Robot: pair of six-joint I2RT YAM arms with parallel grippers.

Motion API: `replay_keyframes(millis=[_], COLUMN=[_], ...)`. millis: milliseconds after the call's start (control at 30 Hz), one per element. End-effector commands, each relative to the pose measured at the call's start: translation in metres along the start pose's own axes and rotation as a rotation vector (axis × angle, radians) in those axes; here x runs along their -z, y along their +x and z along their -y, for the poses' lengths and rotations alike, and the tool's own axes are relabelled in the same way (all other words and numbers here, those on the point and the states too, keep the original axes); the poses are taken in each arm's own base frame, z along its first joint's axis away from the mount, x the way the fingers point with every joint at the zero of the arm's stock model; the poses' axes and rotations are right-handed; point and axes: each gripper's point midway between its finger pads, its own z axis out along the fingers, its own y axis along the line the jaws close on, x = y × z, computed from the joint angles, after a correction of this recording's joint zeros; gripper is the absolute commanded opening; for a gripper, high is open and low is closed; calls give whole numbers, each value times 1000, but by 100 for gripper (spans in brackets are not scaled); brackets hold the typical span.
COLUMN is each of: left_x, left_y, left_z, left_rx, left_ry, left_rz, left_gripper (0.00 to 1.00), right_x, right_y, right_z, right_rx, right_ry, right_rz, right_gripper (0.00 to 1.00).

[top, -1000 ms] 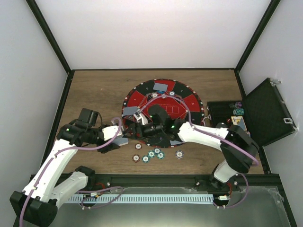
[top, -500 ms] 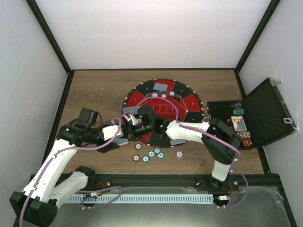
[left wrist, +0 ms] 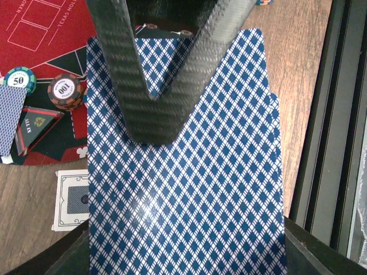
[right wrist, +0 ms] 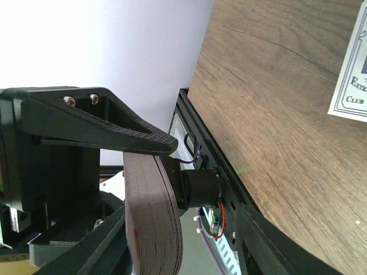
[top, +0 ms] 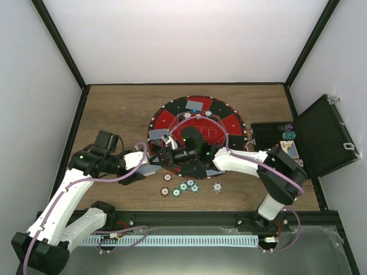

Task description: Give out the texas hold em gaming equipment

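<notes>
My left gripper (top: 144,167) hangs over the mat's near-left edge, shut on a deck of blue-diamond-backed cards (left wrist: 183,189). The top card sits slid a little forward of the rest. My right gripper (top: 167,153) reaches in from the right and meets the deck. A black ribbed V-shaped finger (left wrist: 152,109) lies on the top card. The right wrist view shows the deck (right wrist: 152,217) edge-on, and a black gripper finger is clear there. Several striped chips (top: 183,186) lie on the wood in front of the mat. More chips (top: 198,115) and a card (top: 195,105) rest on the mat.
The round red-and-black mat (top: 229,123) fills the table's middle. A black hinged case (top: 327,137) stands open at the right edge with chips in its tray (top: 269,134). A white-bordered card (left wrist: 71,199) lies on the wood by the mat. The metal rail (top: 189,238) runs along the near edge.
My right gripper shifted slightly, still at the deck. The left arm and the deck stayed where they were.
</notes>
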Motion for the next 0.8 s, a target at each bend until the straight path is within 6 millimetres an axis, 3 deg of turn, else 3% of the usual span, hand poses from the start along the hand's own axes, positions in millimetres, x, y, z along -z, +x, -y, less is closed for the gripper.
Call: replay_keyframes(millis=[0, 200, 467, 633, 767], left_x=[12, 11, 10, 8, 9], left_y=[-18, -16, -13, -11, -10], left_z=[0, 0, -1, -1, -1], left_rx=[-30, -26, -26, -25, -23], left_ry=[-15, -16, -22, -21, -25], left_rz=[63, 57, 48, 40, 36], left_gripper=[9, 9, 9, 9, 9], right_x=[13, 24, 47, 65, 89], right_y=[-5, -7, -12, -19, -37], right_z=[9, 5, -6, -14, -7], right_rx=[-8, 4, 24, 41, 34], right_ry=[55, 75, 87, 88, 97], right_rz=[36, 59, 109, 150, 202], right_gripper=[45, 33, 3, 1, 1])
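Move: The top card of the deck, already slid partly out towards the right hand, has its middle about 2 cm left and 1 cm back of the half-open right fingers; the deck's middle is some 4 cm left and 1 cm back. A dealt card on the mat lies 10 cm ahead and 2 cm left, a dark-rimmed chip 9 cm back and 3 cm right, both roughly 15 cm below. From the left hand that top card is about 5 cm right and 1 cm ahead. The top card is pinched by the right fingers, which shut from half open as they pull away, and drawn off the deck to the right, upward and somewhat forward, about 7 cm in all and gathering speed, with the hand turning slightly clockwise. The left hand stays in place and keeps its grip on the deck. ##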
